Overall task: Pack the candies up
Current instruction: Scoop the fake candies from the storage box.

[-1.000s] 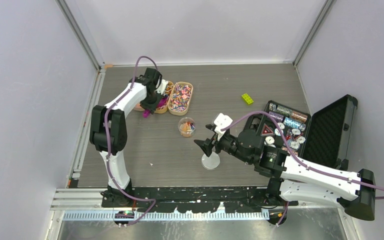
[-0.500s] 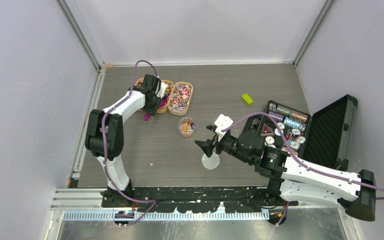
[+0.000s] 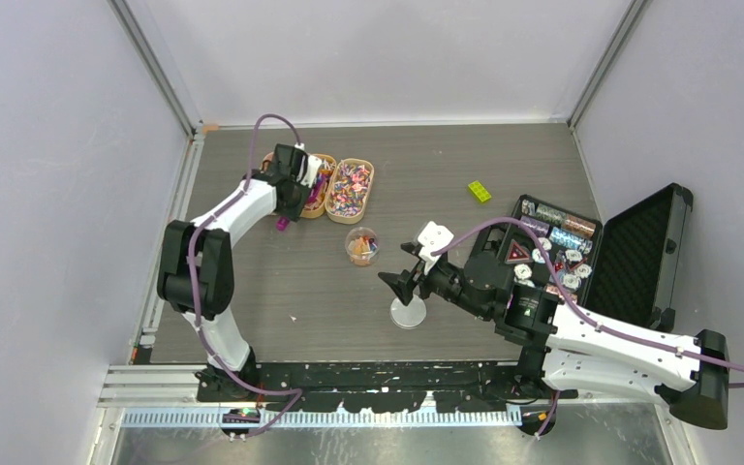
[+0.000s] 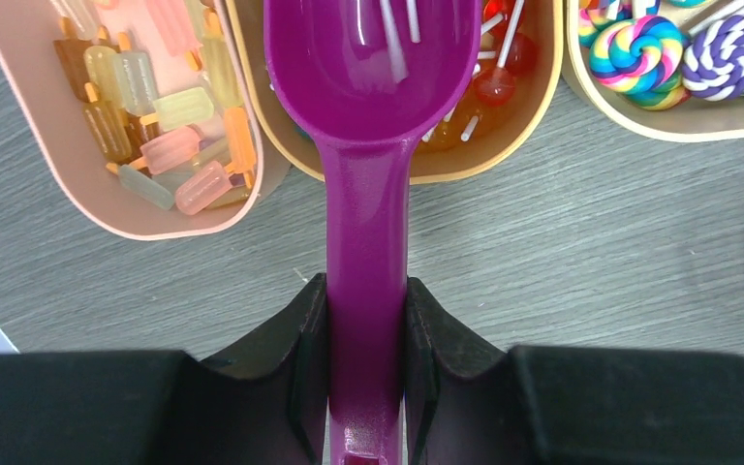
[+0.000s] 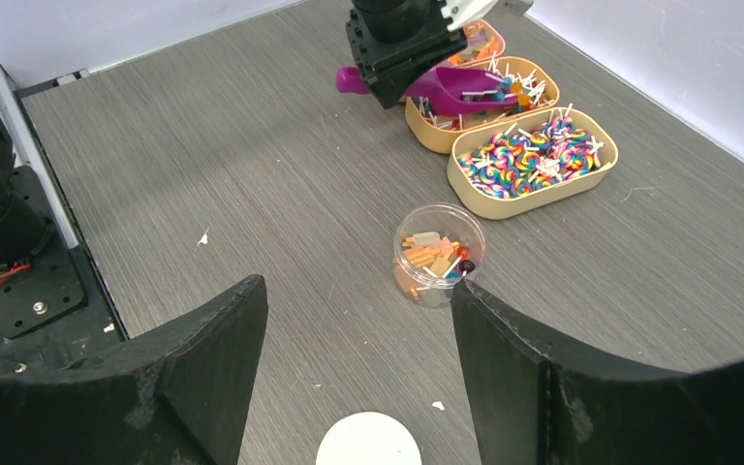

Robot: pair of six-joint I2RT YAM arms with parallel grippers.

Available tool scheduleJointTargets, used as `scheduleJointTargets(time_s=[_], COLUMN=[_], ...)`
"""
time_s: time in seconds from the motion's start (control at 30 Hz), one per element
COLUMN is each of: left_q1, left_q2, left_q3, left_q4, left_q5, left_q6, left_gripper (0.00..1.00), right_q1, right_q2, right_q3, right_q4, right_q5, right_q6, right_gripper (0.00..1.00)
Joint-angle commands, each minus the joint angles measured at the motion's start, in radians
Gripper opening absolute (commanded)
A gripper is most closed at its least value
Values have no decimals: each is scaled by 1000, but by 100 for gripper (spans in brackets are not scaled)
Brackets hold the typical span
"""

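Observation:
My left gripper [image 4: 366, 291] is shut on the handle of a purple scoop [image 4: 373, 58]. The scoop's bowl hangs with some lollipops in it over the middle tan tray [image 4: 484, 163], which holds red and orange lollipop candies [image 4: 496, 82]. A pink tray [image 4: 87, 194] of pastel candies lies to its left, and a tray [image 4: 659, 126] of swirl lollipops to its right. A clear cup [image 3: 360, 245] with some candies in it [image 5: 433, 260] stands mid-table. My right gripper [image 5: 356, 291] hovers open and empty above a white lid [image 5: 368, 450], short of the cup.
An open black case [image 3: 644, 247] with poker chips [image 3: 554, 247] sits at the right. A yellow-green brick [image 3: 479, 191] lies just to its left. Walls and metal rails close in the table at the left, back and right.
My left arm's elbow has swung left, and the gripper with the scoop has shifted slightly at the trays. The right arm has not moved.

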Motion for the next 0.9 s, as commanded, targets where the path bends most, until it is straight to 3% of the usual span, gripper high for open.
scheduleJointTargets(time_s=[0.0, 0.67, 0.87], left_q1=[3, 1, -1], left_q2=[-70, -254, -337], left_q3=[-4, 10, 39], left_q4=[50, -151, -249], left_q5=[-19, 1, 109], left_q6=[-3, -21, 19], left_gripper=[0, 0, 0], right_q1=[6, 7, 6], right_q2=[-23, -128, -159], right_q3=[-3, -42, -39], right_q4=[53, 39, 11], right_q5=[16, 48, 66], right_q6=[12, 48, 51], right_gripper=[74, 74, 74])
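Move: Back and to the right of the left hand, which grips the purple scoop, stands the clear round storage box, about 14 cm right, 7 cm back and some 5 cm lower. The scoop's bowl is in the middle lollipop box, 6 cm ahead and 4 cm right of the hand; the popsicle box is 7 cm ahead, 4 cm left, the swirl-candy box 5 cm ahead, 12 cm right, all about 6 cm down. From the right hand the storage box lies some 12 cm ahead, 9 cm left, 22 cm below. Lifting the loaded scoop out of the middle lollipop box, the left hand goes almost straight up at first, then up and back together, about 7 cm up and 4.5 cm back, gaining speed. Its fingers keep their hold on the handle and the scoop stays nearly at the same tilt. The right hand, empty and half open, eases about 2 cm to its right and slightly up. ##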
